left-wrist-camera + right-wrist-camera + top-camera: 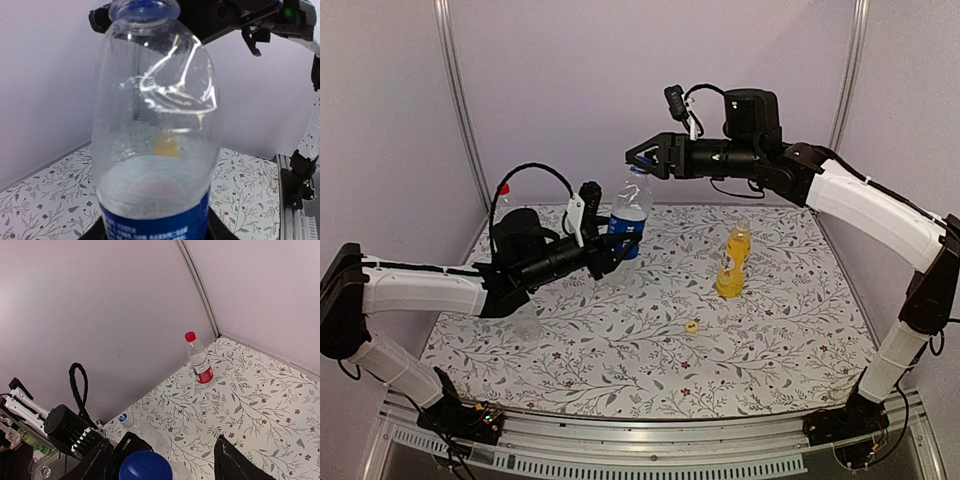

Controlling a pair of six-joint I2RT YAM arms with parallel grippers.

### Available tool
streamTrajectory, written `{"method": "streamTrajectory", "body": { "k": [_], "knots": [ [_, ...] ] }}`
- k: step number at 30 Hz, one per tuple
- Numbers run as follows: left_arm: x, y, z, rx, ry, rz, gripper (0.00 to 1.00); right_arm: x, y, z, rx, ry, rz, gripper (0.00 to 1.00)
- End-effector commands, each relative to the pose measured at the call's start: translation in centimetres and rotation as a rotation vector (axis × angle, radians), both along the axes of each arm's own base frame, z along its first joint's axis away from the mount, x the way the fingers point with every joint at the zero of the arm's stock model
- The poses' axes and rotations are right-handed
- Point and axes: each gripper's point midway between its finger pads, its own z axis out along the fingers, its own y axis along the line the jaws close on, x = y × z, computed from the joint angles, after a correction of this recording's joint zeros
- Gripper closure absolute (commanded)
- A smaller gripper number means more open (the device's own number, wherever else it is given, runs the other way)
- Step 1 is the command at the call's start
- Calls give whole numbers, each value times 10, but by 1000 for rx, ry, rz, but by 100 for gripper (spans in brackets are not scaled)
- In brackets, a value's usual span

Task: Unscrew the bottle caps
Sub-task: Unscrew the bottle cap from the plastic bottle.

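My left gripper (616, 243) is shut on the clear bottle with a blue label (629, 221) and holds it upright above the table. In the left wrist view that bottle (155, 150) fills the frame, dented near its shoulder. Its blue cap (145, 466) lies between the open fingers of my right gripper (164, 466), with a gap on each side. The right gripper (641, 158) hovers at the bottle's top. The yellow-liquid bottle (733, 262) stands uncapped at centre right, and a small yellow cap (691, 326) lies in front of it.
A red-capped bottle with a red-white label (199, 360) stands near the back left corner. A plain clear bottle (148, 432) stands upright behind my left arm. The flowered mat (650, 370) covers the table, with walls close behind.
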Motion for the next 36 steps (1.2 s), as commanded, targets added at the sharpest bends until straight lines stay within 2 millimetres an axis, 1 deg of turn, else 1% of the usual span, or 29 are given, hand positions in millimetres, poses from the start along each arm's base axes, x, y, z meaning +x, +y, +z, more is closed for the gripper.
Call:
{"method": "streamTrajectory", "body": {
  "k": [1,7,16,19,22,24,26,30,33,36],
  "knots": [
    [-3,1,21,-25,-46,10,57,-6,3,11,22,-11,23,40],
    [-1,2,21,-21,-48,22,57,-10,4,13,30,-18,42,55],
    [0,3,19,-13,-48,33,57,-14,2,16,37,-33,54,70],
    [0,3,19,-13,-49,31,57,-18,0,21,46,-57,68,77],
    [-5,1,21,-21,-56,6,57,-26,-1,27,50,-117,112,80],
    [-9,-1,23,-25,-64,-21,57,-32,-6,35,53,-175,141,83],
    [-11,-3,22,-26,-64,-38,57,-32,-14,42,57,-215,161,84],
    [-12,-3,23,-28,-66,-43,57,-27,-32,52,67,-255,165,86],
    [-12,-3,22,-28,-67,-43,57,-23,-43,57,71,-267,147,85],
    [-12,-4,21,-24,-71,-50,57,-21,-50,58,79,-253,149,85]
  ]
}}
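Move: The blue cap is already between the right hand's open fingers, within about 1 cm of their middle. Loose on the table lies the yellow cap, about 10 cm back, 12 cm to the right and some 40 cm below that hand; the yellow bottle stands level with it, roughly 23 cm to its right and 33 cm down. From the left hand, which holds the bottle, the blue cap is about 13 cm up, 3 cm forward and 3 cm right. The right fingers close on the blue cap and pinch it from both sides while the hand barely shifts. Still gripping, the hand then pulls right, back and up, about 2 cm each way, turning some 10 degrees counter-clockwise and tipping its fingertips up slightly. The left hand keeps its hold on the bottle and is drawn back and up by about a centimetre. ##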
